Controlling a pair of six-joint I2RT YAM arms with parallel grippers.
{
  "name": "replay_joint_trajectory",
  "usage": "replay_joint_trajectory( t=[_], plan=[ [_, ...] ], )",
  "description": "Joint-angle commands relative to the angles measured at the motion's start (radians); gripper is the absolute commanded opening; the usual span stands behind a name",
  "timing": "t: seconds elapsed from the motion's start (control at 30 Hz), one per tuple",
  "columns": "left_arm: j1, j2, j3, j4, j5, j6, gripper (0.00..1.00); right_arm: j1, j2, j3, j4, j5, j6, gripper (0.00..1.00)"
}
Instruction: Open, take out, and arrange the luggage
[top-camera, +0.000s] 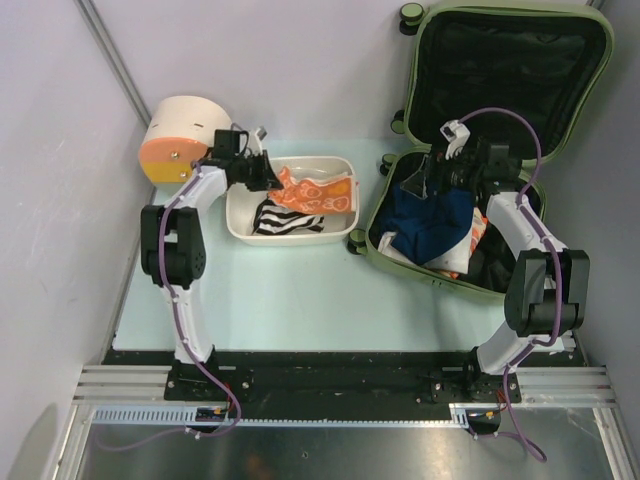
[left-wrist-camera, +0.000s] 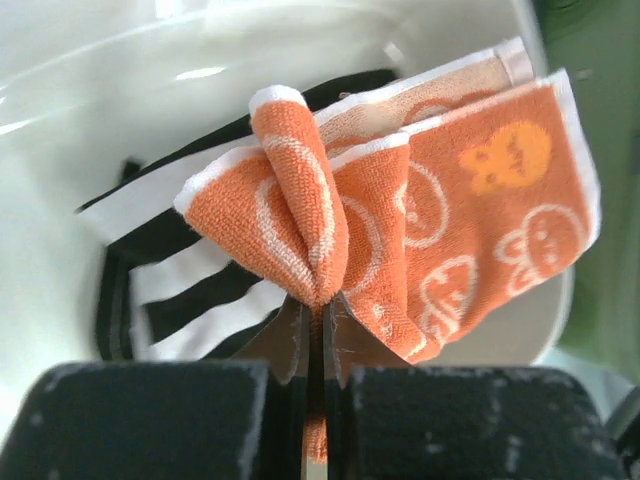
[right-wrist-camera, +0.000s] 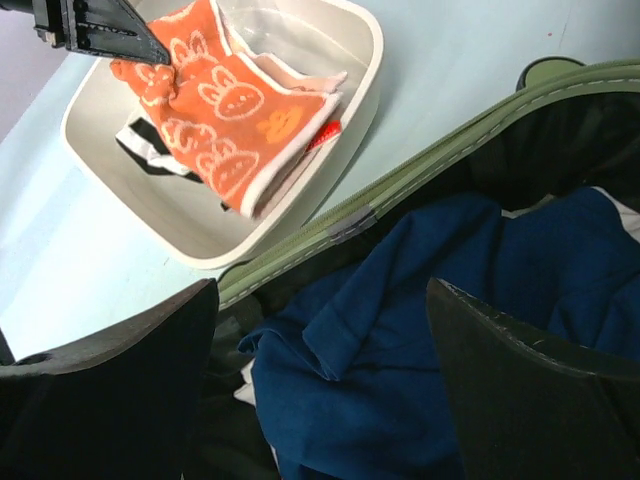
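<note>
The olive-green luggage (top-camera: 376, 240) lies open at the right, its black-lined lid (top-camera: 510, 60) propped up. A dark blue garment (top-camera: 430, 225) lies piled in its base. My right gripper (top-camera: 425, 180) hangs open just above that blue garment (right-wrist-camera: 450, 330), with nothing between its fingers (right-wrist-camera: 130, 390). My left gripper (left-wrist-camera: 320, 305) is shut on a bunched corner of an orange rabbit-print towel (left-wrist-camera: 480, 220), which is over the white tub (top-camera: 240, 215). A black-and-white striped cloth (left-wrist-camera: 170, 290) lies in the tub under the towel.
A round cream drawer box with an orange front (top-camera: 180, 135) stands at the back left, close behind my left arm. The tub sits next to the luggage's left rim (right-wrist-camera: 420, 180). Pale wall panels close off the left side and the back.
</note>
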Motion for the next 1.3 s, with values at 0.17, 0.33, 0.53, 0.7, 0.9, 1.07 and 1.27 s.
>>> replay_joint_trajectory(
  t=[0.17, 0.33, 0.53, 0.7, 0.9, 1.07, 1.27],
  plan=[
    [0.096, -0.018, -0.118, 0.000, -0.173, 0.145, 0.04, -0.040, -0.032, 0.058, -0.121, 0.041, -0.119, 0.89],
    [0.107, -0.063, -0.103, 0.001, -0.115, 0.151, 0.70, -0.063, -0.015, 0.098, -0.255, 0.115, -0.223, 0.88],
    [0.065, -0.245, -0.121, 0.000, -0.075, 0.213, 0.95, -0.141, -0.038, 0.121, -0.446, 0.179, -0.311, 0.88],
    [0.013, -0.366, -0.170, 0.000, -0.038, 0.363, 1.00, -0.146, -0.083, 0.115, -0.699, 0.009, -0.626, 0.87],
    [-0.099, -0.434, -0.184, 0.001, 0.043, 0.522, 1.00, -0.113, -0.072, 0.101, -0.907, -0.065, -1.162, 0.84],
    [-0.174, -0.453, -0.189, 0.000, 0.002, 0.587, 1.00, -0.050, -0.041, 0.101, -0.944, -0.026, -1.377, 0.67],
    [-0.176, -0.425, -0.156, 0.001, 0.015, 0.515, 0.99, 0.024, -0.001, 0.053, -0.921, 0.058, -1.475, 0.64]
  ],
)
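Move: The orange towel hangs from the left hand's shut fingers; the middle of the white tray it is going into lies about 4 cm right, 2 back and 7 below, with the striped garment roughly 5 back, 3 right, 7 below. The blue garment in the suitcase is some 8 cm back, 5 right and 12 below the open right hand; the white cloth beneath it lies about 13 back, 8 right, 14 below. The orange towel is carried about 7 cm left and 5 cm down into the tray and let go as the left fingers open wide; that hand then climbs well clear, drawing back and to the right, wrist rolling. Over the blue garment, the right hand swings right, then back about 10 cm and partly left again, sinking 7 cm; its fingers dip steeply, wrist turning counter-clockwise, and narrow partly. ##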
